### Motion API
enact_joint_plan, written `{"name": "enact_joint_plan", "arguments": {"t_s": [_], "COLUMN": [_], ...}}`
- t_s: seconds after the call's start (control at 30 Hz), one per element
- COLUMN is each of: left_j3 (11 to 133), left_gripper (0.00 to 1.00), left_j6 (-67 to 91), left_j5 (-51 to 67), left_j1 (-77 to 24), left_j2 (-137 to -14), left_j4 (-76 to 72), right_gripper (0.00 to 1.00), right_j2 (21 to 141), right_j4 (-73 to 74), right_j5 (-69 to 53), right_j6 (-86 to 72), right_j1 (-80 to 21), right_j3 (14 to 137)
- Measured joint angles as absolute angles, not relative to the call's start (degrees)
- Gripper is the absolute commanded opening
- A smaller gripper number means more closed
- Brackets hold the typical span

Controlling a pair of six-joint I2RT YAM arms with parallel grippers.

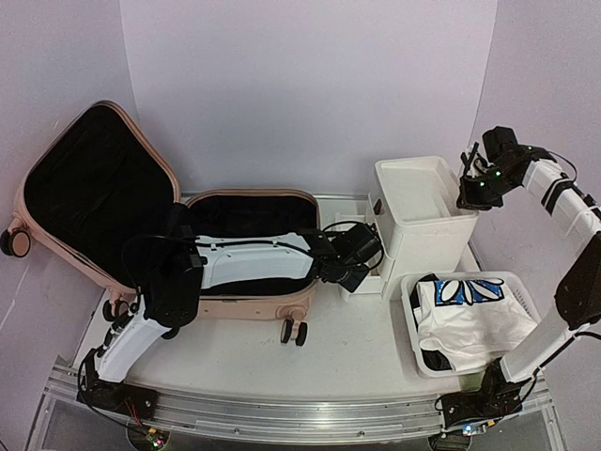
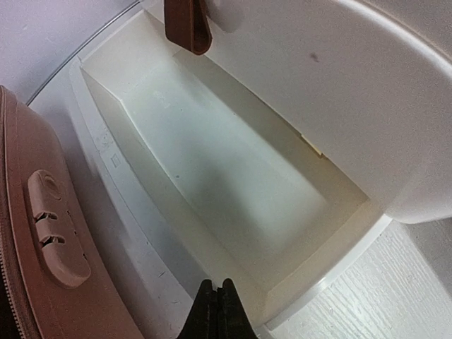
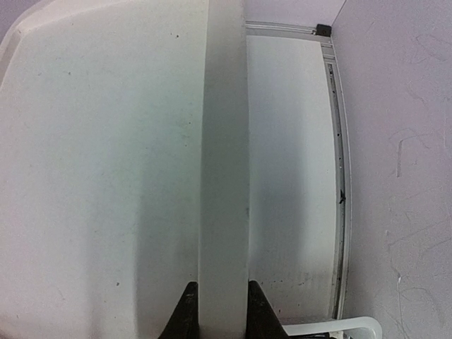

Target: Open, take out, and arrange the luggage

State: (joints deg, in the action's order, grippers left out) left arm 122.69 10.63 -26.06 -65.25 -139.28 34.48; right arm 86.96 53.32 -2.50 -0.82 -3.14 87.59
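The luggage (image 1: 94,188), a pale-pink hard-shell suitcase, lies open at the left, with black lining showing in both halves. Its lid leans toward the left wall. My left arm reaches across its lower half. My left gripper (image 1: 362,268) (image 2: 217,286) is shut with nothing in it, just over the near edge of a pulled-out white drawer (image 2: 134,155). The pink shell (image 2: 42,282) is at the left of the left wrist view. My right gripper (image 1: 467,199) (image 3: 223,286) is shut on the raised top rim (image 3: 224,141) of the white drawer unit (image 1: 423,235).
A brown handle (image 2: 187,25) hangs on the drawer unit's front above the open drawer. A white perforated basket (image 1: 413,282) at the front right holds a white garment with a blue pattern (image 1: 470,315). The table's right rail (image 3: 337,176) runs along the wall.
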Motion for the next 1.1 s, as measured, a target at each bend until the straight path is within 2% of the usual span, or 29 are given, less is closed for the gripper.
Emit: {"name": "enact_joint_plan", "arguments": {"t_s": [0.07,0.23,0.5,0.7,0.73,0.83,0.93,1.0,1.1], "left_j3": [123.4,123.8,120.9,116.5,115.5,111.9,107.7,105.1,101.9], "left_gripper": [0.05,0.21,0.57,0.66,0.67,0.70,0.73,0.75,0.78], "left_j6": [10.6,9.6,6.0,4.2,4.1,3.9,3.5,2.9,2.2], "left_j5": [-25.2,-22.3,-15.4,-9.3,-8.3,-5.1,-1.7,0.1,2.3], "left_j1": [-65.3,-65.2,-64.9,-64.4,-64.2,-63.1,-60.9,-59.0,-56.1], "left_j2": [-139.9,-140.0,-134.4,-123.9,-121.9,-116.4,-111.0,-107.9,-103.8], "left_j4": [34.1,34.1,35.1,34.4,34.1,33.0,32.2,31.8,31.7], "right_gripper": [0.00,0.00,0.00,0.01,0.07,0.42,0.66,0.76,0.83], "right_j2": [86.6,86.2,86.0,88.3,88.6,89.3,89.1,88.2,86.2], "right_j4": [53.2,52.6,52.2,54.9,55.3,56.6,58.2,58.4,60.5], "right_j5": [-2.5,-2.3,-0.8,-1.5,-1.7,-1.9,-2.1,-2.6,-3.1], "right_j6": [-1.2,-1.6,-0.8,2.1,2.5,3.2,4.0,4.3,4.2], "right_j1": [-3.1,-3.1,-3.0,-2.2,-2.2,-2.0,-2.0,-2.0,-2.0], "right_j3": [87.2,86.6,86.3,89.8,90.3,91.6,94.3,97.2,101.4]}}
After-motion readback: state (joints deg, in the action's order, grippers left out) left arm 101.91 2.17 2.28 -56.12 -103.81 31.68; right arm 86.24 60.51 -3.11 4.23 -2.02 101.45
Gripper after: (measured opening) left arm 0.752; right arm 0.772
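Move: The left gripper's shut tips are at the near end of the open lower drawer's front panel. The drawer's middle lies about 9 cm ahead, 3 cm right and 3 cm down. The open suitcase is some 24 cm left and 7 cm ahead, the shirt basket some 26 cm right and 10 cm back. The right gripper already pinches the cabinet's right rim; the cabinet's middle is about 9 cm left, 4 cm ahead and 12 cm down, the drawer roughly 22 cm left. Nudge the left gripper a last centimetre right at the drawer's front panel, then open its fingers wide and lift about 19 cm, drawing slightly back and swinging left, away from the drawer towards the suitcase side, turning some 20 degrees clockwise. Keep the right gripper pinching the cabinet rim through a small drift right, then spread its fingers and raise it straight off, about 8 cm. ##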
